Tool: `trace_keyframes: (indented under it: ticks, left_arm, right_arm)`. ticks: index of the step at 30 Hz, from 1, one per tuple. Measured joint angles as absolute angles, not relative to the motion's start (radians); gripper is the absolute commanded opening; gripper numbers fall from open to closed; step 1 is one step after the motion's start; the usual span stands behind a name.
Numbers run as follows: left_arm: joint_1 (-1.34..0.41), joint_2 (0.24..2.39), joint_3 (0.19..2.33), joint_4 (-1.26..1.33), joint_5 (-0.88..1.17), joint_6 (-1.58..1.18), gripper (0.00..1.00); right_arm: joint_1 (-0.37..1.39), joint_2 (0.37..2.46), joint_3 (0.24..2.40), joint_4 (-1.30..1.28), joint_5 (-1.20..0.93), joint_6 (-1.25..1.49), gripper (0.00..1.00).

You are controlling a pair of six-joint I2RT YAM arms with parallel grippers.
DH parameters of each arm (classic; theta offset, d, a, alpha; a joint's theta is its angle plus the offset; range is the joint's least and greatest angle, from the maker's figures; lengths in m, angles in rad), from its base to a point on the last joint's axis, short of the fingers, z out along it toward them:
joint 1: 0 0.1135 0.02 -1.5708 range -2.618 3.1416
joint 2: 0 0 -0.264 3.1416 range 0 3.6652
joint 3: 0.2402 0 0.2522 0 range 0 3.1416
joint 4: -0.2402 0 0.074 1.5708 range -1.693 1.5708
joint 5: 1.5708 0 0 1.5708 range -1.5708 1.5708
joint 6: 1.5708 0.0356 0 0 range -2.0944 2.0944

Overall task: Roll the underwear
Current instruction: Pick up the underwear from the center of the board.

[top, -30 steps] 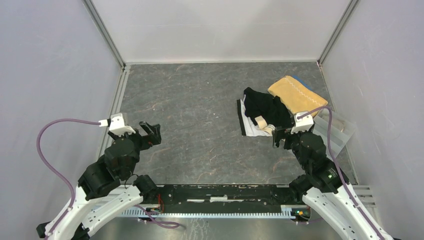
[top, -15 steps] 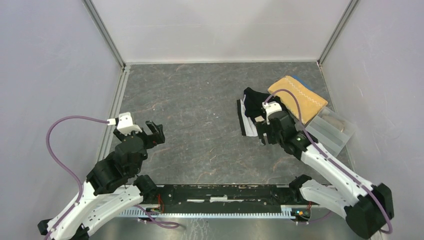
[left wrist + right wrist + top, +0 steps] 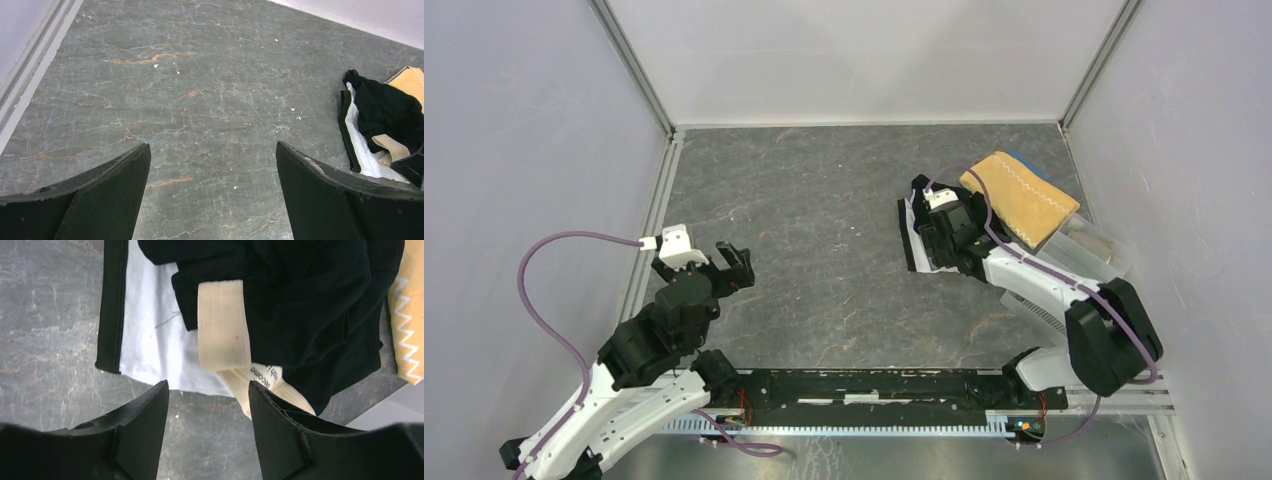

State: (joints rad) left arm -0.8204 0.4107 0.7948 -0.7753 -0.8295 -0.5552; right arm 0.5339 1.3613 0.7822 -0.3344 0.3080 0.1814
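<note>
The underwear point(image 3: 913, 246) lies in a heap at the right of the table. In the right wrist view it shows as a black garment point(image 3: 300, 300) on top, a white one with a black edge point(image 3: 150, 335) below, and a beige band point(image 3: 222, 330) sticking out. My right gripper point(image 3: 208, 385) hangs low at the heap's near edge, open, with bare table between its fingers; from above the right gripper point(image 3: 931, 243) covers part of the heap. My left gripper point(image 3: 736, 262) stands wide open over bare floor at the left, far from the heap point(image 3: 385, 115).
A mustard-yellow towel point(image 3: 1022, 195) with white zigzag stitching lies behind the heap, touching it. A clear plastic tray point(image 3: 1096, 252) sits to the right by the wall. Grey walls close in the table on three sides.
The right arm has come down and a little to the left at the heap, and its jaws have narrowed a little. The left arm shifted slightly and then held still.
</note>
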Motion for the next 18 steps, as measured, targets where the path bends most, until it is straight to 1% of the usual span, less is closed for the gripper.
trace_keyframes:
  ticks: [6,8,11,16,17,18]
  left_arm:
    - [-0.820,0.411,0.794,-0.774,-0.828,-0.555,1.00]
    - [-0.820,0.411,0.794,-0.773,-0.828,-0.555,1.00]
    - [-0.820,0.410,0.793,-0.768,-0.828,-0.555,1.00]
    - [-0.820,0.408,0.787,-0.767,-0.828,-0.555,1.00]
    - [-0.820,0.408,0.786,-0.765,-0.828,-0.555,1.00]
    - [-0.820,0.408,0.785,-0.765,-0.827,-0.555,1.00]
  right_arm:
    - [0.533,1.461,0.818,-0.293,0.397,0.170,0.57]
    - [0.533,1.485,0.823,-0.288,0.421,0.168,0.53]
    - [0.532,1.522,0.833,-0.283,0.451,0.168,0.37]
    - [0.532,1.553,0.841,-0.270,0.491,0.169,0.03]
    - [0.532,1.551,0.841,-0.265,0.498,0.166,0.00]
    - [0.532,1.549,0.841,-0.262,0.501,0.166,0.00]
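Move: The underwear's beige waistband is the thing I reach for: about 3 cm ahead of my right fingertips, 2 cm to the right and 3 cm below. The black body of the underwear is roughly 9 cm ahead and 3 cm right, the white cloth some 6 cm ahead and 3 cm left, and the yellow towel around 15 cm ahead and 15 cm right. From my left hand the waistband lies some 13 cm ahead, 40 cm right and 22 cm below. Still partly open at first, my right hand pushes on forward about 3 cm to the beige waistband, easing down and to the right by some 2 cm each and rolling about 10 degrees, left side down. Late in the reach I snap the fingers nearly shut and pinch the band beside its printed label, and the hand just begins to rise again. ##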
